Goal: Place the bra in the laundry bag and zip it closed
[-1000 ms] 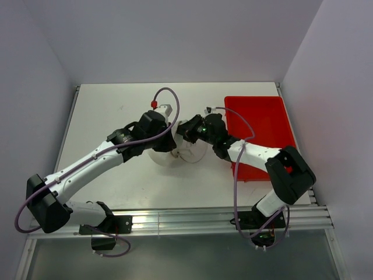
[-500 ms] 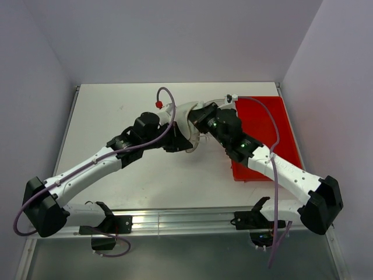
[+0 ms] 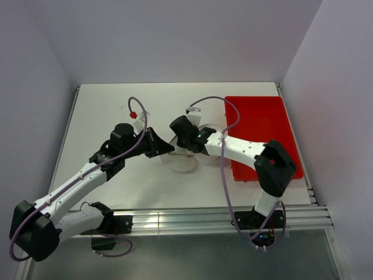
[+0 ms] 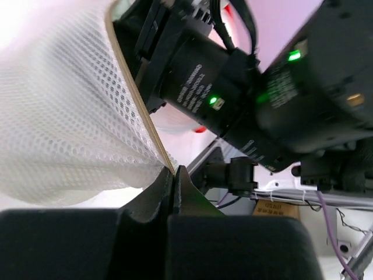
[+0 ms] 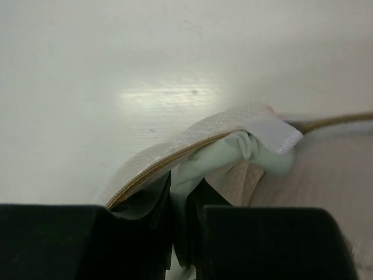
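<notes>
The laundry bag (image 3: 187,162), a cream mesh pouch, lies at the table's middle between both arms. My left gripper (image 3: 168,149) is shut on its tan-trimmed rim (image 4: 152,135), and the mesh (image 4: 58,116) stretches away to the left. My right gripper (image 3: 179,133) reaches in from the right, its black wrist (image 4: 233,87) close in front of the left camera. In the right wrist view my right gripper (image 5: 185,186) is shut on the bra (image 5: 233,153), a pale soft fabric bunched under the bag's rim (image 5: 192,140) at the opening. From above, the bra is hidden.
A red plastic tray (image 3: 262,125) stands at the right side of the white table (image 3: 99,111). The right arm's forearm crosses the tray's left edge. Grey walls close in the table at the back and sides.
Both grippers have turned with the bag. The left arm drew back toward its side; the right arm folded and now reaches left across the tray's edge. Both grips held.
</notes>
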Robot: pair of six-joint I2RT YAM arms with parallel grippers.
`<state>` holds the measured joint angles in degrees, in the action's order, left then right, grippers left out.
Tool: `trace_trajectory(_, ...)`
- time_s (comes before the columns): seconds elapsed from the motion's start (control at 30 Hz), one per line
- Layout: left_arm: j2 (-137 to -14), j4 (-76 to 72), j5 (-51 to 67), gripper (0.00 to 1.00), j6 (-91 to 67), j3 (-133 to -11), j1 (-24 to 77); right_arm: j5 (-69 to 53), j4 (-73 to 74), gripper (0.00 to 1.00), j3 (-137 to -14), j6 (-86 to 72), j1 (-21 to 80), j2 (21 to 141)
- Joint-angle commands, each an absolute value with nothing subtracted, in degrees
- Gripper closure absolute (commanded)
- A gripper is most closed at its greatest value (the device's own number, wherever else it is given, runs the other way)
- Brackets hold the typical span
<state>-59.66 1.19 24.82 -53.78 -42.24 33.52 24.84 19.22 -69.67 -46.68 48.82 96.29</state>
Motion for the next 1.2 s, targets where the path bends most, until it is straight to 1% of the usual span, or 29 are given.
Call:
trace_trajectory(0.0, -57.1, -1.7, 28.7, 1.00, -54.8, -40.8, 32.3, 37.3, 29.3, 1.00, -74.6, -39.0, 49.5, 100.1)
trace_trajectory(0.13, -58.1, -2.2, 27.8, 1.00, -55.5, -37.9, 30.9, 42.6, 34.5, 1.00, -77.1, -37.1, 51.1, 102.6)
trace_trajectory(0.3, -59.8, -1.1, 25.0, 1.00, -55.4, -35.4, 30.8, 41.3, 38.0, 1.00, -79.1, -34.7, 52.1, 100.5)
trace_trajectory(0.33, -59.9, -0.9, 24.5, 1.00, -55.2, -35.2, 30.8, 41.3, 38.5, 0.93, -79.4, -34.5, 52.2, 100.1)
trace_trajectory(0.4, -60.0, -0.5, 24.0, 1.00, -54.6, -35.1, 30.9, 39.8, 38.5, 0.86, -79.4, -33.5, 52.3, 98.6)
trace_trajectory(0.43, -60.0, -0.2, 23.6, 1.00, -54.4, -35.1, 31.0, 37.8, 38.1, 0.78, -79.2, -33.3, 52.4, 97.8)
trace_trajectory(0.5, -60.2, -0.2, 23.0, 1.00, -53.8, -35.2, 31.0, 35.6, 37.4, 0.69, -78.6, -32.8, 52.4, 95.7)
trace_trajectory(0.53, -60.4, -0.2, 23.1, 1.00, -53.6, -35.3, 31.1, 35.0, 37.4, 0.61, -78.6, -32.9, 52.5, 95.0)
trace_trajectory(0.6, -60.9, 1.4, 23.0, 1.00, -53.3, -35.7, 31.6, 33.4, 37.5, 0.53, -78.7, -32.5, 52.6, 93.3)
trace_trajectory(0.63, -61.2, 1.4, 22.8, 1.00, -53.2, -35.8, 32.0, 33.0, 37.6, 0.45, -79.3, -32.2, 52.7, 92.6)
trace_trajectory(0.7, -61.7, 1.7, 22.2, 1.00, -52.8, -36.4, 33.0, 31.6, 38.8, 0.39, -80.2, -31.8, 53.0, 92.5)
trace_trajectory(0.73, -61.8, 1.5, 22.1, 1.00, -53.0, -36.5, 33.3, 31.5, 39.0, 0.34, -80.7, -31.8, 53.1, 92.5)
trace_trajectory(0.83, -62.8, 1.1, 21.7, 1.00, -53.0, -36.5, 34.0, 29.8, 38.8, 0.30, -81.6, -32.0, 53.1, 93.0)
trace_trajectory(1.0, -63.8, 0.5, 20.7, 1.00, -53.1, -35.3, 34.1, 27.1, 38.3, 0.30, -83.1, -33.0, 53.4, 93.1)
trace_trajectory(1.17, -65.5, 1.1, 19.9, 1.00, -53.1, -35.9, 33.9, 29.3, 41.7, 0.29, -86.7, -33.0, 53.5, 91.1)
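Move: I still pinch the bra in my right hand at the mouth of the laundry bag, whose middle lies about 5 cm back, straight below by roughly 5 cm. From that hand the bag's round lid is some 11 cm to the right, 1 cm ahead, and the red box about 30 cm right and 7 cm ahead, both roughly 10 cm lower. My left hand holds the zipped rim, with the bag's middle about 5 cm ahead, 5 cm right and 15 cm below it. I push the bra a little farther down into the bag, then shift my right hand about 3 cm right, rolling its left side down some 25 degrees. There I open the fingers wide, let go of the bra and draw up out of the mouth, easing back a few centimetres. Meanwhile my left hand keeps its pinch on the rim and lowers it about 9 cm. ##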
